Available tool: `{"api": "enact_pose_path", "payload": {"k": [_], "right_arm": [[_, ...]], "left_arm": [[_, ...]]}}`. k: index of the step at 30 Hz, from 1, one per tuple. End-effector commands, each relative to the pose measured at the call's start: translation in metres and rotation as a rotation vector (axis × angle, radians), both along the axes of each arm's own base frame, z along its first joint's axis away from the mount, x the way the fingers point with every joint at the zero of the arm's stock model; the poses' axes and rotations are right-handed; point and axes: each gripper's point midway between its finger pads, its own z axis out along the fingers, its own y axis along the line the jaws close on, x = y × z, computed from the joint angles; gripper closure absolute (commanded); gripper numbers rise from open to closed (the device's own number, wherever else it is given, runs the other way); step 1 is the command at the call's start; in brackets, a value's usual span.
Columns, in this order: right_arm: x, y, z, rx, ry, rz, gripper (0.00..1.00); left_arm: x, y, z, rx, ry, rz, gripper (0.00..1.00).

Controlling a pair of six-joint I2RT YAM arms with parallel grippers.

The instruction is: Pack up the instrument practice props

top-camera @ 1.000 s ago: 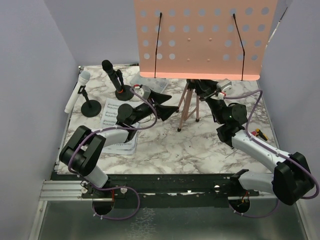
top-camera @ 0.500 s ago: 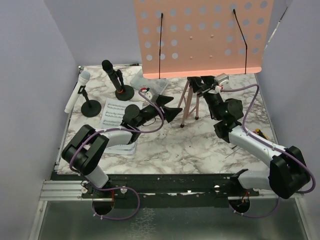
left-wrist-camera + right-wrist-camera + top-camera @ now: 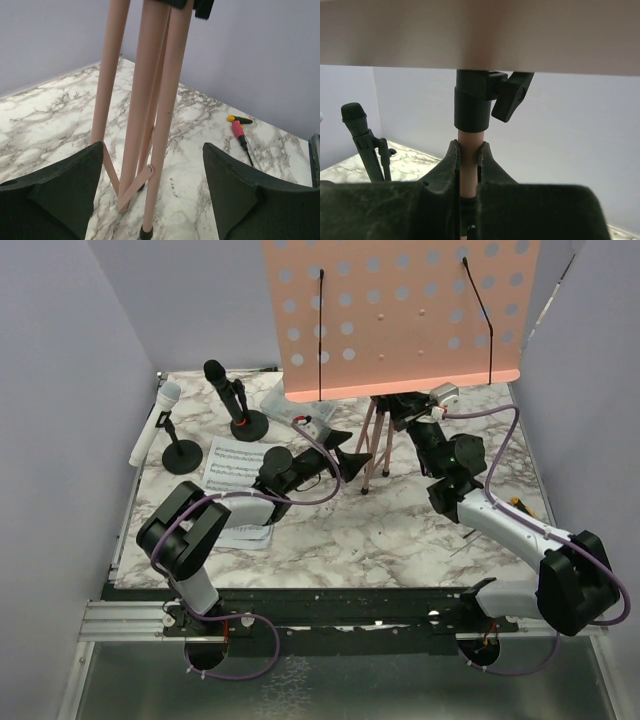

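Note:
The pink perforated music-sheet board (image 3: 400, 315) stands at the back on thin pink tripod legs (image 3: 375, 445). My right gripper (image 3: 405, 418) is shut on the pink pole (image 3: 469, 150) just under its black collar (image 3: 472, 107). My left gripper (image 3: 350, 455) is open, its two fingers just short of the tripod legs (image 3: 150, 100), not touching them. At the left, a black microphone (image 3: 225, 385) and a white microphone (image 3: 155, 425) sit in round-based holders (image 3: 248, 423). White sheet-music pages (image 3: 235, 465) lie under the left arm.
A red screwdriver and a yellow and black one lie on the marble table to the right of the stand, near the right arm (image 3: 517, 505). Lilac walls close in the left, right and back sides. A black clamp knob (image 3: 512, 95) sticks out of the collar.
My left gripper has moved right, up to the tripod legs. The right gripper has closed on the pole, and the board has shifted slightly left.

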Motion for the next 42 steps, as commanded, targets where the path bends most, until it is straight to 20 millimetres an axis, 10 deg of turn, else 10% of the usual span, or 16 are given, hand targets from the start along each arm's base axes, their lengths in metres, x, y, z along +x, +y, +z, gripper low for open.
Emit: {"api": "enact_pose_path", "payload": {"k": [1,13,42], "right_arm": [[-0.013,0.002,0.007,-0.001,0.002,0.043,0.99],[-0.029,0.019,0.008,-0.016,0.045,0.21,0.99],[-0.032,0.039,-0.011,-0.008,0.175,0.413,0.99]], "left_arm": [[0.017,0.012,0.036,-0.048,-0.07,0.031,0.19],[0.055,0.087,0.069,-0.066,-0.13,0.091,0.18],[0.012,0.008,0.195,-0.203,-0.255,-0.435,0.18]]}}
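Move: The stand's black collar, just under the note plate, lies about 5 cm ahead of the open left hand, 7 cm to its right and 21 cm above it. The tripod legs stand below the collar, also 5 cm ahead and 7 cm to the right of the left hand, their middle a few centimetres lower than the hand. The right hand already grips the post with the collar 5 cm directly above it; the plate's lower lip hangs roughly 9 cm above that hand and 3 cm back. The right hand keeps the post pinched just below the collar and draws it about 3 cm back and 3 cm left, turning some 20 degrees counter-clockwise. Meanwhile the left hand, fingers wide open throughout, first swings forward and left clear of the tripod legs, then climbs to some 18 cm above its start while coming back right and a little back towards the collar, its wrist turning clockwise and its fingertips tilting up. ##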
